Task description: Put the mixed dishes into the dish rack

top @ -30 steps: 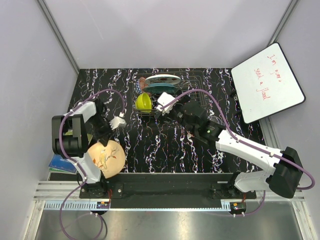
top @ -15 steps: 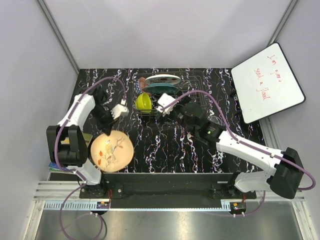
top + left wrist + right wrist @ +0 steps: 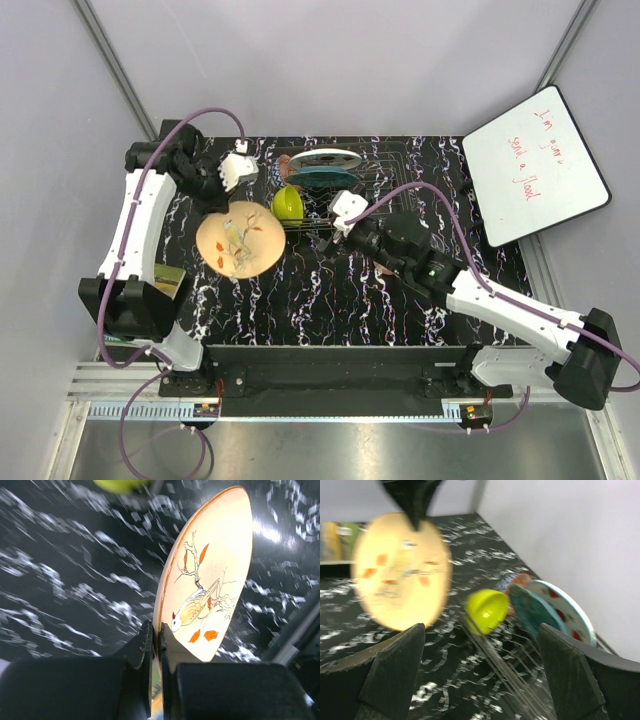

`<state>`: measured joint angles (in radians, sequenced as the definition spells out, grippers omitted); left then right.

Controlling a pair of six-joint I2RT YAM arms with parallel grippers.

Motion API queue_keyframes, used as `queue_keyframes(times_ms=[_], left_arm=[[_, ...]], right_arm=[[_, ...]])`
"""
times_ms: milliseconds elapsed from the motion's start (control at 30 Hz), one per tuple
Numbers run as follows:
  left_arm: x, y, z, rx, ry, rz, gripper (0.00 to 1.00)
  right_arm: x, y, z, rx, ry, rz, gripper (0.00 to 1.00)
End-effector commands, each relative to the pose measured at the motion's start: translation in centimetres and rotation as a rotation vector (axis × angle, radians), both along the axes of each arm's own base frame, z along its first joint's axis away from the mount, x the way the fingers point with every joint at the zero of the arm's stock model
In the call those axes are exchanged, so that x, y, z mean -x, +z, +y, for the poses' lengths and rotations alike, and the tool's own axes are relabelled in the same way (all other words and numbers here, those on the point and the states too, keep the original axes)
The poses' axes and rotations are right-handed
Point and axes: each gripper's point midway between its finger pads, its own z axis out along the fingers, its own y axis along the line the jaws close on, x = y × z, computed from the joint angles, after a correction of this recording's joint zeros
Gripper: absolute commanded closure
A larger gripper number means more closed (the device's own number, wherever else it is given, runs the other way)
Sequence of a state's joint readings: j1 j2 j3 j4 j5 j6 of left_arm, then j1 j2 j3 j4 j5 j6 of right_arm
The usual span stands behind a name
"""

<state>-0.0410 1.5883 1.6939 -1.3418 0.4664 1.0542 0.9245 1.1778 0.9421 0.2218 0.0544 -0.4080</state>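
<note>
My left gripper (image 3: 212, 200) (image 3: 156, 630) is shut on the rim of the peach floral plate (image 3: 240, 240) (image 3: 210, 580) and holds it tilted above the table, just left of the dish rack (image 3: 390, 170). The lime-yellow bowl (image 3: 288, 203) (image 3: 487, 610) sits at the rack's left end. Behind it, on edge, stand the teal plate (image 3: 325, 177) (image 3: 532, 610) and the white plate with red slices (image 3: 322, 158) (image 3: 565, 610). A red patterned bowl (image 3: 517, 580) peeks out behind the lime one. My right gripper (image 3: 328, 228) (image 3: 481, 630) hangs open and empty at the rack's front-left corner.
A white board with red writing (image 3: 535, 165) leans at the back right. A blue-green book (image 3: 118, 342) lies by the left arm's base. Grey walls close the table on three sides. The rack's thin wires (image 3: 520, 680) run just under my right fingers.
The left arm has lifted the peach plate from the front left and carried it back and right toward the rack. The right gripper has backed slightly away from the rack, still open.
</note>
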Motion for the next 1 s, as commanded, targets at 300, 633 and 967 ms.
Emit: queue_keyframes(times_ms=[300, 633, 967], left_arm=[[6.4, 8.0, -8.4, 0.093, -0.294, -0.095, 1.00], [7.0, 9.4, -12.0, 0.106, -0.396, -0.124, 1.00], [7.7, 9.6, -13.0, 0.114, -0.407, -0.125, 1.00]], right_arm=[[4.3, 2.9, 4.2, -0.090, 0.322, 0.011, 0.00], [3.3, 1.0, 3.5, -0.082, 0.284, 0.043, 0.00], [0.4, -0.8, 2.7, -0.127, 0.230, 0.094, 0.01]])
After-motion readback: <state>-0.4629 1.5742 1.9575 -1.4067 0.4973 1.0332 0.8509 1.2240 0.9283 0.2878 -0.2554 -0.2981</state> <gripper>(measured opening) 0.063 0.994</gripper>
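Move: Straight off to the left hand's right, some 26 cm away, about 6 cm back and roughly 6 cm higher, waits the open right gripper. The bird plate hangs from the left fingers; its middle lies about 23 cm left of the right hand, level with it fore and aft and some 13 cm lower. From the left hand the green bowl is 14 cm right, 2 cm ahead, the teal plate 23 cm right, 8 cm ahead, both well below. Carrying the bird plate by its edge, the left hand swings about 14 cm right towards the right gripper, rising some 8 cm, easing back a little and turning about 25 degrees clockwise. The right hand, fingers staying wide open, draws about 4 cm back and left with a counter-clockwise turn to meet the plate, then creeps a couple of centimetres forward again as the plate's free edge comes up between its fingers. ##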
